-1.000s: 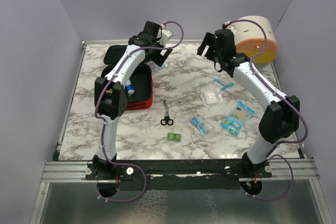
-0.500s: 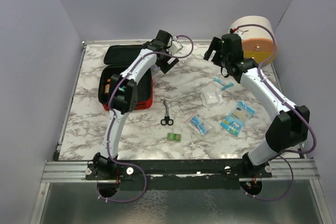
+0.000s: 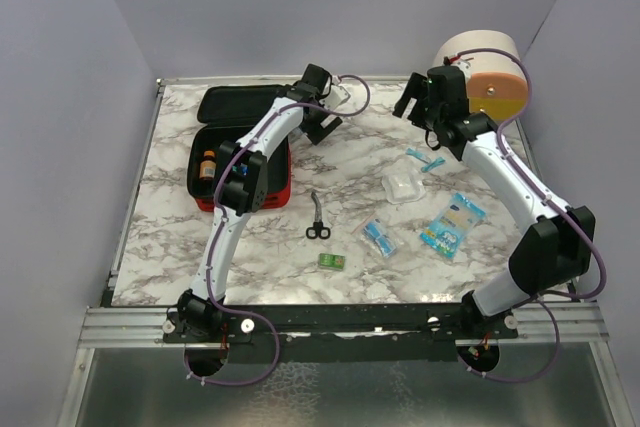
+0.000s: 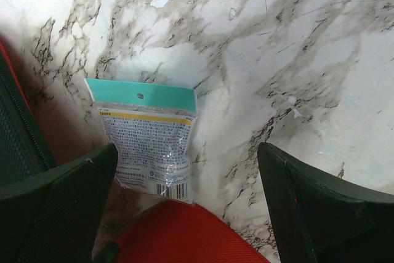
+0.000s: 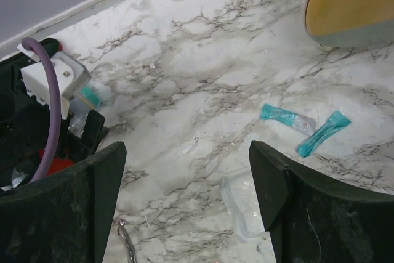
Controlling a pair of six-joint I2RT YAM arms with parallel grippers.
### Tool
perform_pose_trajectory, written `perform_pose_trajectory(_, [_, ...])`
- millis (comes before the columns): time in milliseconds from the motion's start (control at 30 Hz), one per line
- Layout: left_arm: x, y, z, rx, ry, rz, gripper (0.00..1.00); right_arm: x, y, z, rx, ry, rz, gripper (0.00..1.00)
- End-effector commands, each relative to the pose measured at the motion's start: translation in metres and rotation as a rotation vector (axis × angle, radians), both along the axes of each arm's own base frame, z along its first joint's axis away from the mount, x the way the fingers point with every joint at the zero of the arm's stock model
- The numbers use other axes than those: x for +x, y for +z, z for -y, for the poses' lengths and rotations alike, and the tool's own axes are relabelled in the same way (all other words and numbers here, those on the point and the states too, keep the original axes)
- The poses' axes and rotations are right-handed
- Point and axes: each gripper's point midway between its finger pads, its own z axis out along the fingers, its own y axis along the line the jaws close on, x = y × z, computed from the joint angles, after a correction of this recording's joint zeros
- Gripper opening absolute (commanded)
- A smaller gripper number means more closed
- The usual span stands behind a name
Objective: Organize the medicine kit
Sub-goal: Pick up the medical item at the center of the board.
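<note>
The medicine kit lies open at the left of the table, red outside and black inside, with its lid folded back. An orange bottle stands inside it. My left gripper hovers open just past the kit's far right corner. In the left wrist view the left gripper is over a flat packet with a teal header, which lies on the marble against the kit's red edge. My right gripper hangs open and empty above the back of the table; the right wrist view shows teal sachets and a clear pouch on the marble under the right gripper.
A round cream, orange and yellow container stands at the back right. Scissors, a small green packet, blue packets, a clear pouch and teal sachets lie scattered on the marble. Purple walls close in the table.
My left gripper has come down toward the table, just past the kit's far corner. The right gripper has drifted right and slightly toward the front.
</note>
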Motion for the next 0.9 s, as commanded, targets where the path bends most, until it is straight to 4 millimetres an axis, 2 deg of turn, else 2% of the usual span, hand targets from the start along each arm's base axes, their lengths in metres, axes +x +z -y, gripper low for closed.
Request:
perform_pose_trajectory(0, [-0.001,-0.013,-0.017,0.008,0.082,-0.035,0.99,-0.004,0.010,0.010,0.011,-0.043,0.027,0.82])
perform_pose_trajectory(167, [0.003,-0.027,-0.034,-0.008,0.150,-0.064,0.97,-0.003,0.007,0.008,0.020,-0.034,0.019,0.82])
perform_pose_trajectory(300, [-0.002,-0.038,-0.045,-0.034,0.204,-0.118,0.94,-0.003,0.005,0.006,0.026,-0.032,0.015,0.82])
perform_pose_trajectory(467, [-0.013,-0.048,-0.046,-0.053,0.213,-0.170,0.87,0.000,0.005,0.004,0.036,-0.029,0.017,0.82])
perform_pose_trajectory(633, [-0.016,-0.052,-0.043,-0.058,0.202,-0.183,0.60,0.002,0.007,0.002,0.046,-0.027,0.023,0.81])
perform_pose_trajectory(700, [-0.018,-0.054,-0.042,-0.059,0.195,-0.192,0.43,0.002,0.006,0.002,0.047,-0.028,0.019,0.81])
perform_pose_trajectory(800, [-0.024,-0.055,-0.039,-0.065,0.188,-0.208,0.11,0.001,0.005,0.001,0.055,-0.028,0.020,0.81])
perform_pose_trajectory(867, [-0.026,-0.052,-0.035,-0.070,0.183,-0.208,0.00,0.000,0.003,0.000,0.062,-0.026,0.019,0.81])
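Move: The left hand hangs low and wide open just beside the medicine bag with the teal header, whose middle is about 5 cm to its left, 1 cm ahead and roughly 3 cm below. The open case is centred some 20 cm left and 11 cm back of the hand, its lid about 20 cm left and 7 cm ahead. From the right hand the bag lies some 27 cm left, 12 cm ahead and 20 cm lower. The left fingers pinch the lower part of the medicine bag, closing from wide open to nearly shut. To get there the hand first slides about 4 cm left over the bag, sinking about 2 cm and turning some 10 degrees counter-clockwise, with its left finger pushing the case and lid along; most of the closing comes once the sideways travel has ended. ##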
